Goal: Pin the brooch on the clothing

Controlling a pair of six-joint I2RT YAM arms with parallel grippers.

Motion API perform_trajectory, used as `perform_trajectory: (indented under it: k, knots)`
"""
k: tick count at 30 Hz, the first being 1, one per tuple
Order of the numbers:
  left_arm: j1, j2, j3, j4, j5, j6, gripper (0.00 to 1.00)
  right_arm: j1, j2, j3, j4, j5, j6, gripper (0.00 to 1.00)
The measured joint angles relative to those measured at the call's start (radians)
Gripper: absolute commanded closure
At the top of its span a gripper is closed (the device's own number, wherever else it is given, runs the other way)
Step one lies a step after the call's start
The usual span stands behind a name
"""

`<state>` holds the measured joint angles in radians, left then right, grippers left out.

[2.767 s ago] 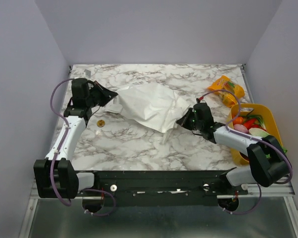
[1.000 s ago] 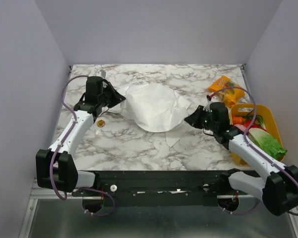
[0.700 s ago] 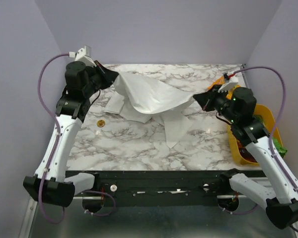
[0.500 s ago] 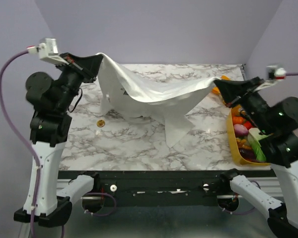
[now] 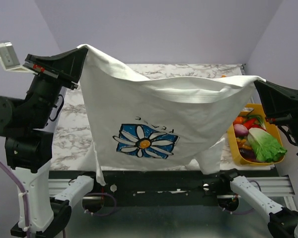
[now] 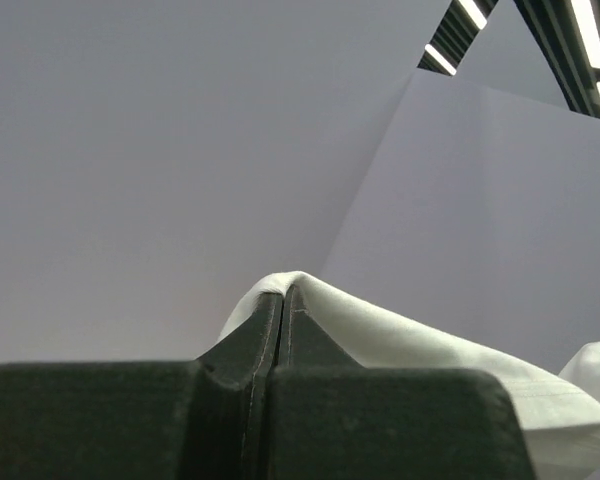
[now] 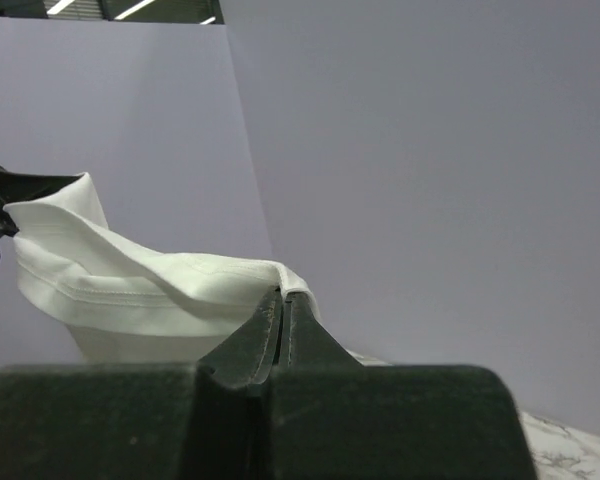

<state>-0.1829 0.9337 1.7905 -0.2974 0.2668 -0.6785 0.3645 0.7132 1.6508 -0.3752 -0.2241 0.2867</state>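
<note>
The white T-shirt (image 5: 154, 106) hangs spread out high above the table, its blue, white and yellow flower emblem (image 5: 146, 141) facing the top camera. My left gripper (image 5: 82, 49) is shut on the shirt's upper left corner; in the left wrist view (image 6: 283, 292) the cloth (image 6: 410, 335) drapes over the closed tips. My right gripper (image 5: 258, 82) is shut on the upper right corner; in the right wrist view (image 7: 285, 295) the hem (image 7: 130, 285) runs off to the left. The brooch is hidden behind the hanging shirt.
A yellow basket (image 5: 268, 111) with a lettuce (image 5: 264, 144) and other toy vegetables stands at the table's right edge. The marble table (image 5: 69, 129) shows left of the shirt and behind it. Grey walls close in on three sides.
Both arms have risen sharply and moved apart, lifting the shirt off the table and stretching it out so the emblem shows. The brooch, seen earlier on the table's left, is now covered.
</note>
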Motion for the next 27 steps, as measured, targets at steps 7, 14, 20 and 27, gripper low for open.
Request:
perform_trajectory:
  k: [7, 14, 20, 27]
  knots:
    - [0.0, 0.196, 0.035, -0.08, -0.001, -0.002, 1.0, 0.0, 0.155, 0.016, -0.027, 0.077, -0.002, 1.0]
    - [0.0, 0.507, 0.165, -0.122, -0.013, -0.011, 1.0, -0.041, 0.481, 0.085, -0.002, 0.104, -0.026, 1.0]
    - [0.016, 0.859, 0.675, -0.196, -0.019, -0.032, 1.0, -0.256, 0.851, 0.428, 0.008, -0.097, 0.112, 1.0]
    - [0.099, 0.809, 0.593, -0.062, -0.038, -0.059, 1.0, -0.347, 0.986, 0.721, 0.033, -0.215, 0.211, 1.0]
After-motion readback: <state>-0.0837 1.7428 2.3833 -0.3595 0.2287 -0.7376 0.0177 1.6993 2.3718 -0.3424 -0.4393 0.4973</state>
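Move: Both hands already hold up the clothing by its top corners; its middle hangs some 20 cm below them, about 19 cm right of the left hand and 3 cm back. The open middle of the table lies about 18 cm ahead, 18 right and 65 below the left hand; from the right hand, 24 ahead, 20 left and 62 below. The brooch lies 15 cm ahead and 6 left of the left hand, the vegetable basket 18 ahead and 21 right of the right. Fast and forward, both hands swing the clothing out over the table by its pinched top corners, roughly 30 cm, until they level off with the right easing back slightly. On the way both dip 8 to 10 cm and then rise again, the right to its starting height; the wrists tip down some 25 degrees and partly come back up. Fingers stay shut. ##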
